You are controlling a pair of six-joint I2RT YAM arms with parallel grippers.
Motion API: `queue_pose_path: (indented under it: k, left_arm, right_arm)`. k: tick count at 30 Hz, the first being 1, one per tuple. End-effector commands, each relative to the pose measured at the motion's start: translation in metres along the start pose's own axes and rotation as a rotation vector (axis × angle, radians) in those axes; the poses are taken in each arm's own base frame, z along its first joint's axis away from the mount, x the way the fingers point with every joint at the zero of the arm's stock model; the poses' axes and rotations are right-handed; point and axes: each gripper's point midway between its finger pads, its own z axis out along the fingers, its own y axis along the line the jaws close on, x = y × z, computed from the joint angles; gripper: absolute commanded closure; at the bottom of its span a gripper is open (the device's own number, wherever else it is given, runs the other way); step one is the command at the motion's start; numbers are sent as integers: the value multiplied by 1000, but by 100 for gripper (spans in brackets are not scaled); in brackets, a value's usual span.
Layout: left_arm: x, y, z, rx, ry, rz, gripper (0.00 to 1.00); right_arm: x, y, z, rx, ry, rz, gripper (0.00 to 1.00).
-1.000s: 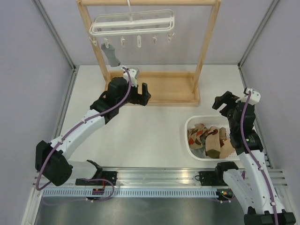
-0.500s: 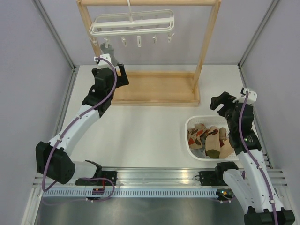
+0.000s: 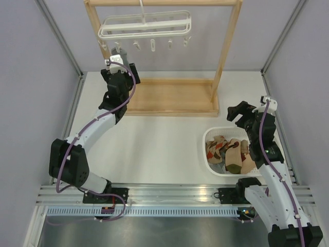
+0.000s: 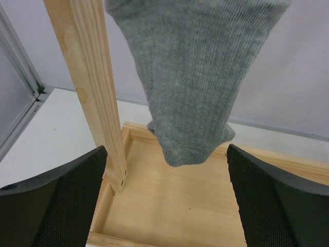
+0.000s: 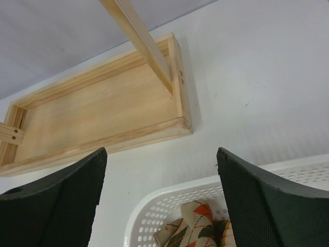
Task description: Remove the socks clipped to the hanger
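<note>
The white hanger (image 3: 146,25) hangs from the wooden rack's top bar, its small clips dangling. One grey sock (image 4: 190,77) hangs from the left clip. Its toe sits between the tips of my open left gripper (image 4: 165,154), and neither pad touches it. In the top view the left gripper (image 3: 120,68) is raised under the hanger's left end and hides most of that sock. My right gripper (image 3: 240,112) is open and empty over the table by the basket's far rim. Several removed socks (image 3: 231,154) lie in the basket, an argyle one (image 5: 195,218) among them.
The wooden rack's left post (image 4: 87,77) stands right beside my left finger, and its tray base (image 3: 175,95) lies below. The white perforated basket (image 3: 208,154) sits at the right front, its rim (image 5: 154,206) just under the right gripper.
My left arm has swung left and up from the tray's front to under the grey sock. The right gripper has drifted slightly left and lower. Both stayed open.
</note>
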Motion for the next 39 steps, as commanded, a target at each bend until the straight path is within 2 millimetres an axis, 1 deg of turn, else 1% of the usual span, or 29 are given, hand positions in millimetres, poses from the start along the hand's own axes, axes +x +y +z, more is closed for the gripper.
queue_pose_path:
  k: [1,3,4,7,8,10,11,13,14,16,17,19,21,22,24,25,26,27,28,29,30,31,32,33,34,35,36,37,39]
  left_arm:
    - [-29,-1,17,-18,-107,1,0]
    - [-27,2,23,-40,-109,-8,2]
    - [-30,3,24,-44,-126,-22,2]
    - [-30,2,25,-33,-144,-36,12]
    - [-33,2,25,-33,-157,-36,21]
    - [-37,2,25,-38,-175,-37,30]
    - [-41,2,25,-37,-189,-40,44]
    - [-44,2,24,-32,-197,-38,65]
    - [-45,2,23,-29,-201,-38,80]
    - [-46,4,19,-27,-206,-38,88]
    - [-47,4,18,-25,-208,-37,94]
    - [-52,5,11,-17,-218,-40,98]
    - [-56,7,5,-8,-224,-45,98]
    - [-62,10,-3,-4,-238,-61,98]
    - [-66,12,-13,4,-243,-74,98]
    - [-63,15,-17,4,-234,-81,98]
    - [-73,15,-26,19,-252,-95,98]
    - [-68,17,-31,26,-230,-88,98]
    - [-69,16,-35,41,-227,-99,98]
    - [-79,12,-45,85,-243,-108,98]
    - [-80,10,-50,109,-237,-110,98]
    - [-75,7,-54,132,-214,-114,98]
    - [-81,2,-64,180,-218,-121,98]
    - [-83,1,-70,200,-214,-125,98]
    - [-77,-4,-75,239,-185,-124,98]
    - [-78,-6,-80,261,-182,-126,98]
    - [-86,-7,-90,286,-195,-138,98]
    - [-82,-11,-95,323,-175,-129,98]
    - [-89,-11,-110,354,-179,-150,98]
  right_arm:
    - [-8,9,2,-40,-30,14,10]
    - [-8,8,3,-38,-31,15,10]
    - [-8,8,3,-40,-29,15,9]
    - [-6,9,5,-45,-26,15,10]
    - [-6,9,5,-43,-25,16,10]
    - [-3,8,7,-43,-19,17,10]
    - [-2,8,8,-45,-16,16,10]
    - [2,8,10,-48,-8,17,10]
    - [4,8,10,-51,-3,19,10]
    - [5,9,11,-56,-2,22,10]
    - [5,9,11,-58,0,22,10]
    - [6,8,11,-57,-1,18,11]
    - [6,8,10,-58,-1,10,11]
    - [7,7,10,-57,2,8,11]
    - [11,8,10,-65,16,0,11]
    - [13,8,10,-69,23,0,11]
    - [15,10,9,-80,30,1,10]
    - [15,9,10,-78,31,1,11]
    - [17,9,9,-80,35,2,10]
    - [19,13,9,-101,48,5,10]
    - [21,16,8,-121,58,7,10]
    - [22,18,7,-131,63,5,11]
    - [21,20,7,-141,66,4,11]
    - [21,24,6,-163,71,4,11]
    - [19,28,5,-179,69,4,11]
    - [16,31,4,-191,63,5,10]
    - [15,34,3,-206,61,8,10]
    - [12,42,1,-238,62,12,10]
    - [7,51,1,-270,60,17,10]
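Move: Just ahead of the open left fingers hangs the grey sock, its middle about 3 cm farther out, 2 cm to the right and 7 cm above, with its lower end near finger height. The clip holding it is roughly 3 cm ahead, 1 cm right and 15 cm up; an empty clip sits about 6 cm left of that clip, level with it. The wooden post stands some 5 cm ahead and 7 cm left, at hand height. From the right hand, the sock is about 20 cm ahead, 43 cm left and 13 cm up. Easing forward some 2 cm with a small dip and rise, the left hand shuts its fingers on the lower part of the grey sock. Keeping that pinch, it pulls back about 11 cm and rises 8 cm, fingertips tilting up and finally swinging clockwise. The empty right hand drifts left 3 cm and slightly down, near the basket. ##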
